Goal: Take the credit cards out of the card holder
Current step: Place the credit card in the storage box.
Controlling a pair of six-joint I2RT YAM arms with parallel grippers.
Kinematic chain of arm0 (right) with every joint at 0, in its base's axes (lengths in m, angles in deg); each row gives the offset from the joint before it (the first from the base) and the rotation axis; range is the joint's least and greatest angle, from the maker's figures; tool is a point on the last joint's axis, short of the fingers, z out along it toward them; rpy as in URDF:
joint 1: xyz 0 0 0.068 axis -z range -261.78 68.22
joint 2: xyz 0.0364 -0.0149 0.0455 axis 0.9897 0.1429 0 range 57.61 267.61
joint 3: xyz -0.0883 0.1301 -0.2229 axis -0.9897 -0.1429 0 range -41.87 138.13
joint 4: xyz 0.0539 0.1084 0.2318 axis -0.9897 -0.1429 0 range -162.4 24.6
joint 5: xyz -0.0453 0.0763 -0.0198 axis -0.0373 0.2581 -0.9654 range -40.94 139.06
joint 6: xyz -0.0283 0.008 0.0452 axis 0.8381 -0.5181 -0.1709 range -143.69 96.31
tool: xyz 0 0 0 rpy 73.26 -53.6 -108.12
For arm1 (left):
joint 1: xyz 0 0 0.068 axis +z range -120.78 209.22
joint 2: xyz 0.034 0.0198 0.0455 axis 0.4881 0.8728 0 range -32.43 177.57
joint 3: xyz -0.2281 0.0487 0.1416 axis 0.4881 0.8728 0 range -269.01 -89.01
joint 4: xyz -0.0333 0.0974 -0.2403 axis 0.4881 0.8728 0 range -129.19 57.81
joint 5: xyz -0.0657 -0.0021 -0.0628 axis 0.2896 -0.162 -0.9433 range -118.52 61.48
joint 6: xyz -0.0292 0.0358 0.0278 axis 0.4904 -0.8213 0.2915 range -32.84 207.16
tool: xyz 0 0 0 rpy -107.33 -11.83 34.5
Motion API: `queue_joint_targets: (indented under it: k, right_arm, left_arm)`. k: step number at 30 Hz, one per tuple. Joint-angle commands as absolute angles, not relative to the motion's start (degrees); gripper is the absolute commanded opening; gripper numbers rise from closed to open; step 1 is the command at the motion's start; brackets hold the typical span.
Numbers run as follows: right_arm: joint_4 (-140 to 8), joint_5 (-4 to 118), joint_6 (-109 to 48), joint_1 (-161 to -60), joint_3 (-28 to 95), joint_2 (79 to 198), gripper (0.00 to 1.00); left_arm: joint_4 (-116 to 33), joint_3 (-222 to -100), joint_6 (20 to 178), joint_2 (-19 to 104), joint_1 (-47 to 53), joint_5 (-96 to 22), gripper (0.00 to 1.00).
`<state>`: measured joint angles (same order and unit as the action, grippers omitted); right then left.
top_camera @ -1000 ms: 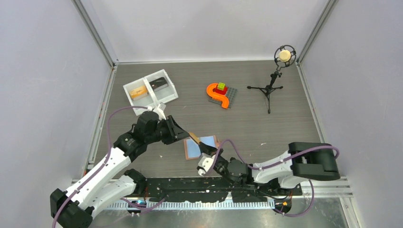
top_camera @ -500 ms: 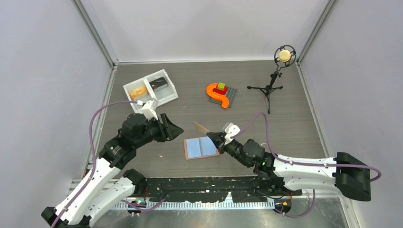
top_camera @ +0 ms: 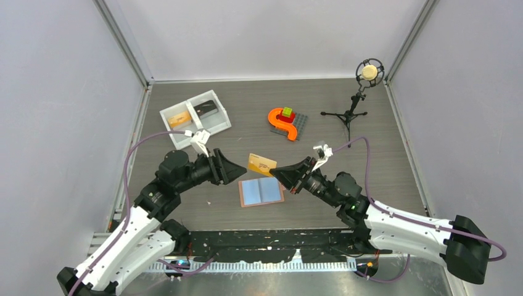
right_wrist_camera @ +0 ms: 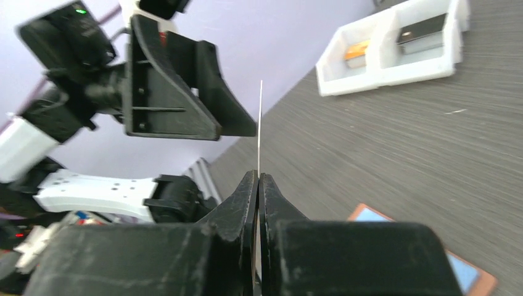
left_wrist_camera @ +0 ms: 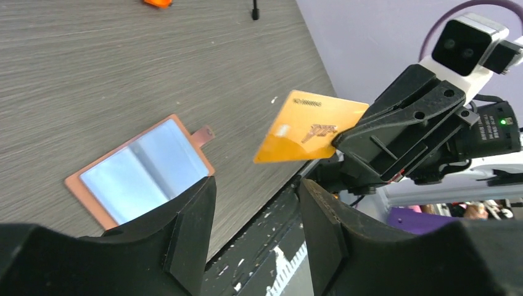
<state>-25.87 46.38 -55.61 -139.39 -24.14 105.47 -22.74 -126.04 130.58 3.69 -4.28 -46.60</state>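
The card holder [top_camera: 261,192] lies spread open on the table, its light blue pockets up and its salmon rim showing; the left wrist view shows it too [left_wrist_camera: 139,172]. My right gripper [top_camera: 275,171] is shut on an orange-gold credit card [top_camera: 261,164], held in the air above the holder's far edge. That card [left_wrist_camera: 308,126] faces the left wrist camera and appears edge-on [right_wrist_camera: 260,123] in the right wrist view. My left gripper [top_camera: 240,171] hovers just left of the card, open, with nothing between its fingers [left_wrist_camera: 191,228].
A white two-compartment tray [top_camera: 213,128] at the back left holds a dark card [top_camera: 206,108] and an orange item [top_camera: 180,119]. An orange toy on a grey plate [top_camera: 287,122] and a microphone on a tripod [top_camera: 354,105] stand at the back.
My left gripper has opened and risen slightly. The right arm has lifted the orange-gold card higher above the holder.
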Motion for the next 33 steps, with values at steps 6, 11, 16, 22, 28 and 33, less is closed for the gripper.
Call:
queue_joint_targets:
  k: [6, 11, 16, 22, 28, 33]
  right_arm:
    - [-15.78, 63.67, -68.77, -134.54, -25.18, 106.25, 0.05]
    - [-13.89, 65.96, -70.49, -133.64, -25.56, 108.38, 0.05]
    - [-11.94, 66.43, -71.74, -132.53, -26.91, 109.89, 0.05]
    - [-10.41, 65.98, -72.91, -131.36, -28.38, 109.85, 0.16]
    - [-16.55, 62.95, -69.36, -131.09, -29.07, 104.92, 0.59]
    - [-23.73, 60.9, -65.78, -131.09, -28.75, 99.8, 0.79]
  left_arm:
    - [-36.68, -125.69, 136.29, 7.76, -4.05, -56.5, 0.49]
    - [-39.94, -124.6, 138.48, 7.68, -4.05, -57.63, 0.29]
    - [-42.08, -123.39, 140.26, 7.47, -4.02, -58.29, 0.0]
    - [-39.72, -123.27, 140.01, 7.54, -3.89, -57.48, 0.0]
    - [-32.84, -126.09, 137.18, 8.13, 1.71, -56.47, 0.0]
    - [-30.07, -129.51, 134.15, 10.98, 12.15, -60.38, 0.0]
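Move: The yellow card, gripped at its other end by the right hand, has its middle about 8 cm to the left hand's right, 1 cm farther forward and 2 cm higher. From that hand the storage box lies some 30 cm ahead and 20 cm left, the open card holder level with it and 8 cm right, both roughly 20 cm below. For the right hand the card is 4 cm left, 2 cm ahead and a touch higher. The left fingers shut on the card's free end after moving about 3 cm right and 2 cm up towards it, while the right hand draws back 2 cm, turning some 10 degrees counter-clockwise. The right fingers then open wide and let go; the left hand, keeping its pinch, swings forward and left, about 3 cm each way, towards the box. ##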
